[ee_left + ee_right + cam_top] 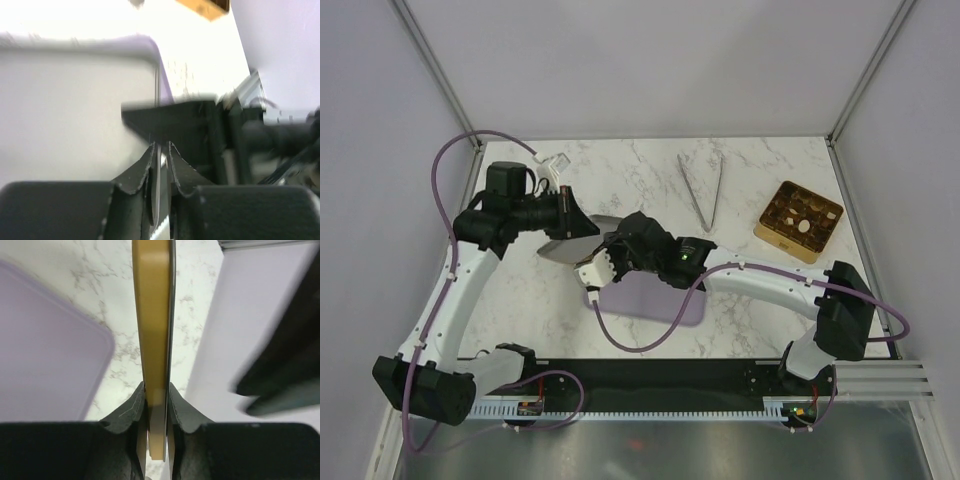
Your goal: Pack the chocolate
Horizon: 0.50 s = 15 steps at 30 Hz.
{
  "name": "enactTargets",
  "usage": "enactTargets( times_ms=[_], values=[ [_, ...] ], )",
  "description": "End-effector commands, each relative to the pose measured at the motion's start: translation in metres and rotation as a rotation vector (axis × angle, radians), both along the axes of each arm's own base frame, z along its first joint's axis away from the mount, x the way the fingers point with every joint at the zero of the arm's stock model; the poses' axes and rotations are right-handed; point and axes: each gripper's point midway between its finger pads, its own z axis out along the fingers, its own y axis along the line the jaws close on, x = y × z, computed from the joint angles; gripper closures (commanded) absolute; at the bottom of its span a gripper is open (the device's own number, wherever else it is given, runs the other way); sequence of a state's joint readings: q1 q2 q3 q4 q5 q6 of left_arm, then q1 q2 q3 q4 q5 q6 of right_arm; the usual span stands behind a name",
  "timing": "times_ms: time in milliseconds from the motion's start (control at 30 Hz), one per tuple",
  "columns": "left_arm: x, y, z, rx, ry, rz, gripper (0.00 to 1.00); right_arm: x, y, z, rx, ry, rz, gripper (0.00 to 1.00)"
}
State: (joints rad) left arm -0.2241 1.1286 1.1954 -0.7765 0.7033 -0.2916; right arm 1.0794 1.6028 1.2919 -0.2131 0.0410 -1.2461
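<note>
Several small pieces of chocolate [800,216] sit in the compartments of the gold box [798,222] at the right. Between the arms a flat lid [565,248], grey on one face and gold on the other [152,315], is held on edge over the left end of the lilac tray [655,298]. My right gripper [602,262] [156,390] is shut on the lid, both pads pressed to it. My left gripper [582,226] [159,150] straddles the lid's thin edge [158,175] with its jaws slightly apart and a slit of light beside one finger.
Metal tongs [703,190] lie on the marble table behind the tray. The lilac tray [45,355] shows bare below the lid. The two grippers are almost touching. A purple cable loops from the right arm over the tray's front edge [630,345].
</note>
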Motion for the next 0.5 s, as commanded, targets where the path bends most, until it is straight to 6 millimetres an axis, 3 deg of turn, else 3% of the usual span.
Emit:
enactTargets(
  times_ms=[0,33,67,167,200,233,267,300,333,467],
  values=[
    [0.04,0.005,0.057,-0.02,-0.161,0.122,0.76,-0.035,0.009,0.0,0.089,0.159,0.039,1.0],
    [0.046,0.007,0.076,-0.024,-0.203,0.145,0.75,-0.038,0.01,0.001,0.106,0.187,0.036,1.0],
    [0.054,0.009,0.08,-0.015,-0.213,0.173,0.73,-0.045,0.011,0.002,0.15,0.261,0.013,1.0],
    [0.074,0.022,0.109,0.004,-0.28,0.283,0.54,-0.056,0.01,0.004,0.239,0.397,-0.037,1.0],
    [0.08,0.029,0.115,0.016,-0.294,0.325,0.4,-0.057,0.011,0.008,0.281,0.419,-0.054,1.0],
    [0.083,0.033,0.13,0.006,-0.323,0.352,0.34,-0.058,0.007,-0.002,0.286,0.447,-0.082,1.0],
    [0.086,0.038,0.136,0.004,-0.329,0.375,0.29,-0.059,0.004,0.002,0.315,0.464,-0.098,1.0],
    [0.092,0.046,0.139,0.008,-0.331,0.413,0.18,-0.063,0.001,-0.008,0.332,0.509,-0.122,1.0],
    [0.093,0.049,0.15,-0.008,-0.345,0.431,0.01,-0.065,-0.003,-0.006,0.354,0.521,-0.129,1.0],
    [0.099,0.061,0.155,-0.008,-0.35,0.468,0.0,-0.058,-0.016,-0.003,0.454,0.605,-0.234,1.0]
  ],
)
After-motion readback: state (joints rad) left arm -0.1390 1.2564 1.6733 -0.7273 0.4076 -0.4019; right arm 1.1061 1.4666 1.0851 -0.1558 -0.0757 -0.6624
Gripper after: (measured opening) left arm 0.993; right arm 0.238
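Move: The right hand already holds the lid, its middle about 4 cm to that hand's left and 1 cm ahead; the chocolate box waits some 41 cm right, 8 cm ahead and 19 cm below. The purple tray lies about 11 cm right and 3 cm back, the tongs 22 cm right and 15 cm ahead, both some 20 cm below. From the left hand, already loosening, the lid's middle is about 4 cm left, level front to back, and 2 cm lower. Left opens off the lid, rising some 15 cm and forward; right keeps the lid, drawing back 6 cm, down. ##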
